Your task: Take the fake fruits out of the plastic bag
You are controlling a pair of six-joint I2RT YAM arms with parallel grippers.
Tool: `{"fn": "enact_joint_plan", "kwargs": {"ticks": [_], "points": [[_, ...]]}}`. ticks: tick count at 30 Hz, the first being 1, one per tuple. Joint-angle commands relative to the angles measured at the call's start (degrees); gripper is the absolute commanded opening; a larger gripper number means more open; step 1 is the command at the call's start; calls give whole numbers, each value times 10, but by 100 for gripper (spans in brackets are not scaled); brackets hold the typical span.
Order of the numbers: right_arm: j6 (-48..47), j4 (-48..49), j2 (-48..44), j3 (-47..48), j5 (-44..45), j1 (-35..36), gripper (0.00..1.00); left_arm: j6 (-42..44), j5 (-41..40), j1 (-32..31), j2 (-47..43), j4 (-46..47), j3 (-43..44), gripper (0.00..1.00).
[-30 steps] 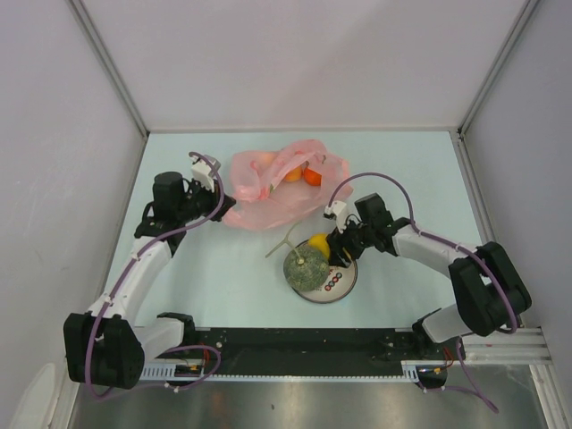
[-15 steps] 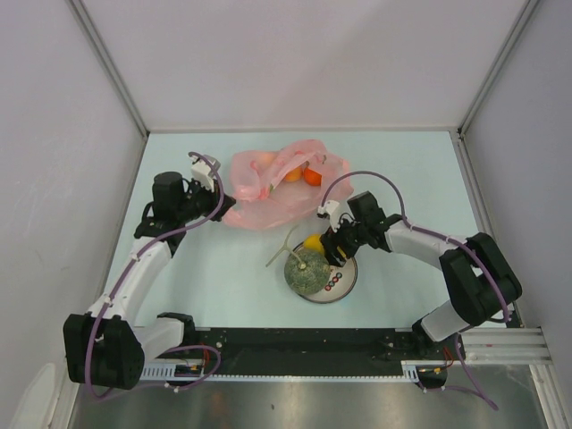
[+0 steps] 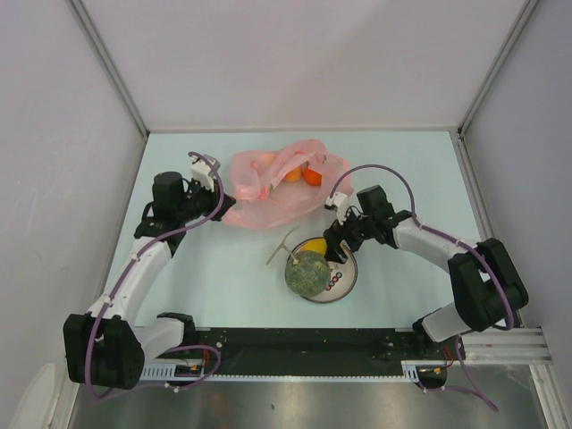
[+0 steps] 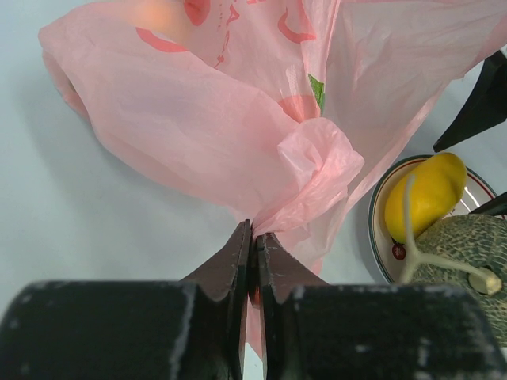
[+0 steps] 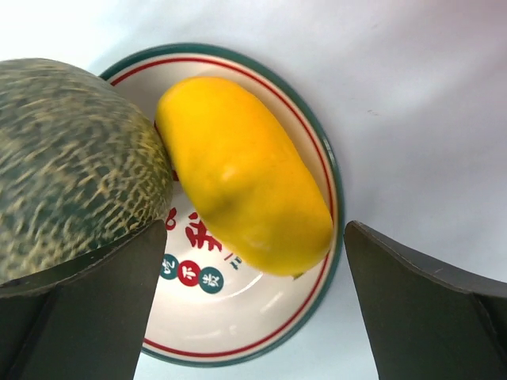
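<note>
The pink plastic bag (image 3: 268, 189) lies crumpled at the back of the table, with an orange ball (image 3: 293, 175) and a red-orange piece (image 3: 312, 177) showing in its mouth. My left gripper (image 4: 255, 231) is shut on a bunched fold of the plastic bag (image 4: 198, 119). On the plate (image 5: 238, 332) lie two fake fruits: the netted melon (image 5: 71, 158) and the yellow-orange oval (image 5: 238, 174), touching each other. My right gripper (image 5: 253, 237) stands open just above the oval, its fingers either side and clear of it. From above, the melon (image 3: 307, 273) and oval (image 3: 315, 245) lie left of that gripper (image 3: 335, 243).
The round plate (image 3: 346, 284) with red and dark print sits near the table's middle front. The melon's pale stem (image 3: 284, 243) pokes out toward the bag. Grey walls close in the left, right and back sides.
My right gripper has opened and let the yellow-orange oval go onto the plate beside the melon, then drawn back a little to the upper right. The left gripper still holds the bag.
</note>
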Motion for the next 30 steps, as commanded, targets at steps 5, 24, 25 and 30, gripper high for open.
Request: {"fn": "enact_joint_plan", "kwargs": {"ticks": [5, 24, 25, 30], "points": [[-11, -17, -45, 25, -8, -17, 100, -5, 7, 4, -3, 25, -1, 11], [48, -10, -121, 134, -30, -2, 96, 7, 4, 4, -11, 10, 2, 11], [74, 4, -119, 140, -18, 3, 95, 8, 4, 4, -12, 10, 1, 11], [161, 111, -78, 181, 21, 11, 72, 6, 6, 5, -18, 19, -2, 11]]}}
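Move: Astride the mango it has just set on the plate, the right hand is open, the mango's middle about 4 cm left, 1 cm ahead and 3 cm below. The orange still in the bag lies some 21 cm ahead and 7 cm left, about 2 cm lower; the peach is 5 cm left of the orange, 1 cm farther out. The melon sits 6 cm back and 9 cm left of the hand. From the left hand the orange is roughly 16 cm ahead, 24 cm right and 16 cm down. Backing off the mango, the open right hand first eases up a couple of centimetres, then climbs quickly to some 16 cm above its start, swinging about 4 cm forward and 3 cm left on the bag's side of the plate. Late in the rise its fingers tip up and outward about 20 degrees and narrow a little; the left hand keeps the bag's edge pinched and still. ##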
